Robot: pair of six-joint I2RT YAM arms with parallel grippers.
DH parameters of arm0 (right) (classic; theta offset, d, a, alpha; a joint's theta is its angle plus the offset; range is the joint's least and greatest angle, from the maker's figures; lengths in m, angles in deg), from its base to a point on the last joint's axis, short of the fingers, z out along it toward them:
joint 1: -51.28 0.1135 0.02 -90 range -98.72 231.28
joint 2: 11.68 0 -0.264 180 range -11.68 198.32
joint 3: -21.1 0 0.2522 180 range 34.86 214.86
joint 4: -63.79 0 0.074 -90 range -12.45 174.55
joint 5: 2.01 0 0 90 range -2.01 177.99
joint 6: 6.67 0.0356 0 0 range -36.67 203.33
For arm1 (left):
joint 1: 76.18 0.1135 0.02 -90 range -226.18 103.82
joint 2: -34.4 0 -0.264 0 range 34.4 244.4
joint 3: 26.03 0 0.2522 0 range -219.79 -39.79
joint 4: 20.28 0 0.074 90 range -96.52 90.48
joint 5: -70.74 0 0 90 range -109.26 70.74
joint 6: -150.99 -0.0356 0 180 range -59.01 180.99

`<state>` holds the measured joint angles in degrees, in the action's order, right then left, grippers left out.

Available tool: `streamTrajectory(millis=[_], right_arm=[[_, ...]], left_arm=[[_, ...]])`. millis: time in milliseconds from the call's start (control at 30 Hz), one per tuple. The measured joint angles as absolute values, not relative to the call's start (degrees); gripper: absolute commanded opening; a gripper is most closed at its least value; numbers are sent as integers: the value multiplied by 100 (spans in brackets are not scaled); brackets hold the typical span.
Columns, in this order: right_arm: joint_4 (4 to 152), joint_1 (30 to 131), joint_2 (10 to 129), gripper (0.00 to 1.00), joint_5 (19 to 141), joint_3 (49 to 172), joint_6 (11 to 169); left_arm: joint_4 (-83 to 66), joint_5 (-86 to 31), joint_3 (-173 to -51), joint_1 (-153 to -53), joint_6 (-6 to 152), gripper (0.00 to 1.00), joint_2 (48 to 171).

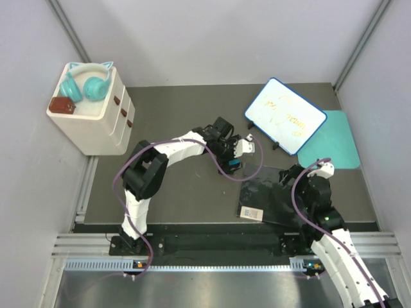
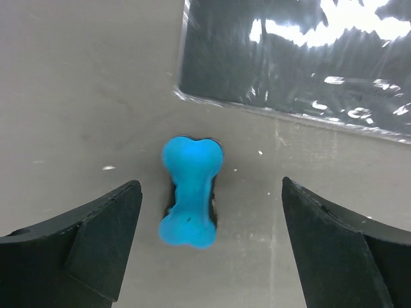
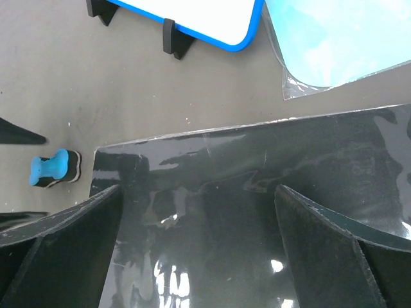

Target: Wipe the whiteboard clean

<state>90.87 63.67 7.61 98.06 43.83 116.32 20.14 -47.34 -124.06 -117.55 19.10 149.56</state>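
The whiteboard (image 1: 286, 115) stands tilted on small black feet at the back right, blue-rimmed, with yellow scribbles on its face. Its lower rim (image 3: 192, 16) shows in the right wrist view. A blue bone-shaped eraser (image 2: 191, 192) with a black underside lies flat on the grey table, left of the black sheet. My left gripper (image 2: 209, 187) hangs open just above it, one finger on each side, not touching. In the overhead view that gripper (image 1: 230, 157) covers most of the eraser (image 1: 234, 165). My right gripper (image 3: 198, 192) is open over the black sheet, holding nothing.
A glossy black sheet (image 1: 270, 192) lies near the front right and a teal mat (image 1: 340, 144) lies beside the whiteboard. A white drawer unit (image 1: 96, 122) at the back left carries teal headphones (image 1: 87, 83) and a brown box (image 1: 62, 104). Grey walls enclose the table.
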Motion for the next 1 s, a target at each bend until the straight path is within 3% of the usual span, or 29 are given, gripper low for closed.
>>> streamTrajectory(millis=[333,533,567,667,767,800,1000], right_arm=[[9041,6367,793,99,9795,4383,11632],[9041,6367,793,99,9795,4383,11632],[9041,6367,793,99,9795,4383,11632],[9041,6367,793,99,9795,4383,11632],[9041,6367,793,99,9797,4383,11634],[9041,6367,793,99,9797,4383,11632],[9039,6367,791,99,9780,4387,11595]], left_arm=[[1799,-4076,-12465,-11866,2061,84,15347],[1581,-3768,-12598,-11864,2196,56,15443],[1574,-3761,-12644,-11866,2220,45,15482],[1557,-3728,-12825,-11866,2257,26,15627],[1581,-3676,-12889,-11866,2340,17,15655],[1574,-3647,-12908,-11866,2367,0,15657],[1596,-3350,-13107,-11866,2937,0,15716]])
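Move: The left hand hovers open over the eraser with the blue bone-shaped grip, which lies about 2 cm ahead of it, 1 cm to its right and 3 cm below. The black sheet's middle is roughly 9 cm back and 14 cm to the right, down on the table; the whiteboard's middle is some 18 cm ahead and 19 cm right. From the right hand the eraser is about 18 cm left, 4 cm ahead and 5 cm lower. Straight down about 3 cm at first, then forward along the table: the left hand lowers its open fingers around the eraser and carries on forward to end about 5 cm ahead of its start, rising slightly. On the way the fingers close almost fully and pinch the blue grip, while the wrist turns some 15 degrees counter-clockwise. ##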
